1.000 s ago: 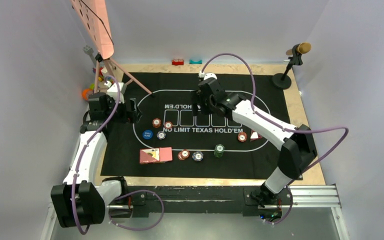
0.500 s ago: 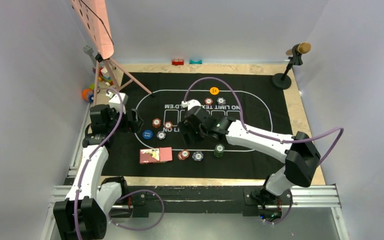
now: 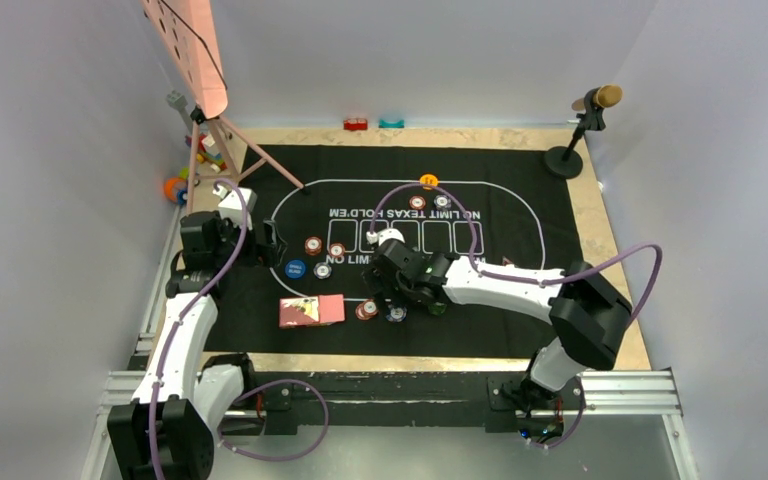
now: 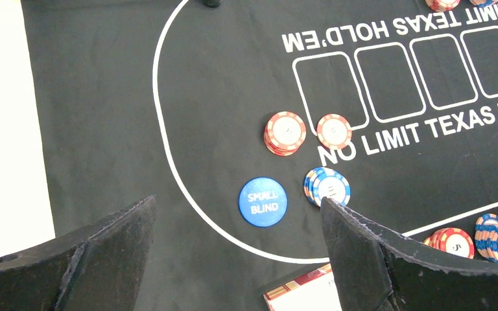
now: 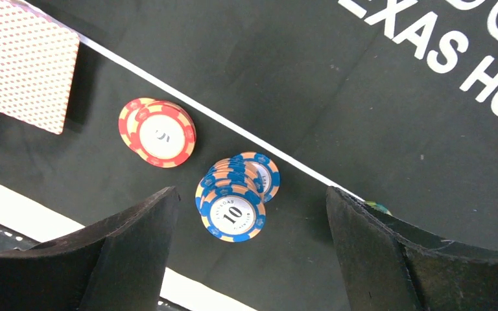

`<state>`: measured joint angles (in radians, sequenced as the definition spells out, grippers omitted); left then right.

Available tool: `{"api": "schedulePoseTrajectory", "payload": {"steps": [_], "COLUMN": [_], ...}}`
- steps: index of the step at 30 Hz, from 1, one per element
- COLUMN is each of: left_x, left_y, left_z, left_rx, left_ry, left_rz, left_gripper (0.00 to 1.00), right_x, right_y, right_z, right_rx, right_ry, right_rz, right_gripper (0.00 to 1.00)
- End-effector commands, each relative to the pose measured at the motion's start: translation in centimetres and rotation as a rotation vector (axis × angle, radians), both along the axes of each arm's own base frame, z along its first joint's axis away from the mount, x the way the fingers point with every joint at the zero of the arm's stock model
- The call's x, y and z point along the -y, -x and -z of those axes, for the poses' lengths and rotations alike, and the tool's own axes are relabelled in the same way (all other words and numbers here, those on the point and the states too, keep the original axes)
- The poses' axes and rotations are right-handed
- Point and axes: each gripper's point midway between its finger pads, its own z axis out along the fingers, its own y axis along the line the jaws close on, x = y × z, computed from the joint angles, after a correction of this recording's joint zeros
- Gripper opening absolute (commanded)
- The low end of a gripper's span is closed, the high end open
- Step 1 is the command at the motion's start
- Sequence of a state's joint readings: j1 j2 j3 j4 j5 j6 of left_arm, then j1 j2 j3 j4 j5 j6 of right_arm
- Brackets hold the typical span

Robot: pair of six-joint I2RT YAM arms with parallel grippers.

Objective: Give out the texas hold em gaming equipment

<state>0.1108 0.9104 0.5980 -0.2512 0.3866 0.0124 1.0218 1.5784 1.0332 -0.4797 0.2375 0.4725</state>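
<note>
My right gripper (image 3: 384,299) (image 5: 251,201) hangs open just above a leaning stack of blue chips (image 5: 233,210) (image 3: 395,313) near the mat's front line. Neither finger touches it. To the left of that stack lie red chips (image 5: 162,134) (image 3: 366,309) and the red-backed cards (image 5: 23,61) (image 3: 311,310). My left gripper (image 3: 265,243) (image 4: 238,217) is open and empty over the mat's left end. Under it are the blue SMALL BLIND button (image 4: 262,201) (image 3: 295,268), a blue-white chip stack (image 4: 327,186) and two red stacks (image 4: 284,133) (image 4: 334,131). An orange button (image 3: 428,181) and two chips (image 3: 417,202) (image 3: 441,201) lie at the far side.
The black mat (image 3: 520,180) covers most of the board. A green chip stack (image 3: 439,303) is half hidden beside my right wrist. A pink stand (image 3: 222,135) and toy blocks (image 3: 175,185) crowd the far left. A microphone stand (image 3: 565,160) is at the far right corner.
My right arm swung from the far middle of the mat back to the near side, over the blue chips, uncovering the orange button and two chips. My left arm drew slightly nearer.
</note>
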Motion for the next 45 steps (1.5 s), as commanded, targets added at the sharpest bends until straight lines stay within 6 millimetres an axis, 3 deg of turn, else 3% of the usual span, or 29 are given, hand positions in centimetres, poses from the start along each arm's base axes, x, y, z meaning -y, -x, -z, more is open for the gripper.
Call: {"api": "schedulePoseTrajectory", "payload": {"steps": [1,10,18,24,27,31,36,38,42,45], "left_x": [0.1,0.0,-1.0,-4.7,-5.5,-3.5,-1.2,-1.2,-1.6,-2.3], "left_y": [-0.5,-0.7,-2.0,-2.3,-2.8,-3.0,-3.2,-3.2,-3.2,-3.1], "left_z": [-0.9,-1.0,-3.4,-2.9,-2.6,-4.0,-5.0,-4.6,-3.9,-3.6], "left_rx": [0.046,0.050,0.048,0.034,0.015,0.029,0.024,0.016,0.010,0.019], "left_ry": [-0.010,-0.016,-0.033,-0.109,-0.111,-0.006,0.118,0.124,0.095,0.049], "left_rz": [0.020,0.017,-0.027,-0.115,-0.145,-0.094,-0.051,-0.055,-0.062,-0.074], "left_gripper": [1.00,1.00,1.00,1.00,1.00,1.00,1.00,1.00,1.00,1.00], "right_x": [-1.2,-0.7,-0.1,-0.8,-1.0,-1.0,-0.9,-1.1,-0.7,1.1], "right_y": [0.7,1.5,1.7,1.5,1.3,1.1,0.6,0.3,-0.7,-2.4], "right_z": [1.5,4.5,4.8,3.4,2.9,1.8,-0.9,-2.3,-4.7,-6.7], "right_rx": [-0.025,-0.068,-0.068,-0.057,-0.052,-0.037,0.003,0.013,0.044,0.071], "right_ry": [-0.028,0.017,0.029,0.002,0.001,-0.010,-0.042,-0.056,-0.068,-0.087], "right_rz": [-0.012,-0.028,-0.025,-0.039,-0.049,-0.045,-0.026,-0.022,0.001,0.057], "right_gripper": [0.86,0.81,0.63,0.46,0.32,0.16,0.06,0.00,0.00,0.00]}}
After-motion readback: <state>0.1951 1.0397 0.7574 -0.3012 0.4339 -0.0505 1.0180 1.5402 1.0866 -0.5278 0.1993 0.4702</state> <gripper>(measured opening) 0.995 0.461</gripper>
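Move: Just under the open right gripper stands the leaning stack of blue chips, about 5 cm below and 2 cm nearer the base, level sideways. The red chips lie some 6 cm to the left of that stack and 1 cm farther out, the green stack about 8 cm to its right and 3 cm farther out, and the card box roughly 17 cm to its left. From the left hand the blue stack is about 11 cm back, 28 cm right and 12 cm down. Sinking about 5 cm and easing slightly back, the right hand brings its open fingers around the blue stack, closes them on several chips while staying low, then lifts them some 7 cm, drifting a little forward and keeping its hold. The empty left hand, still wide open, shifts a few centimetres forward and up, swinging left and partly back. ##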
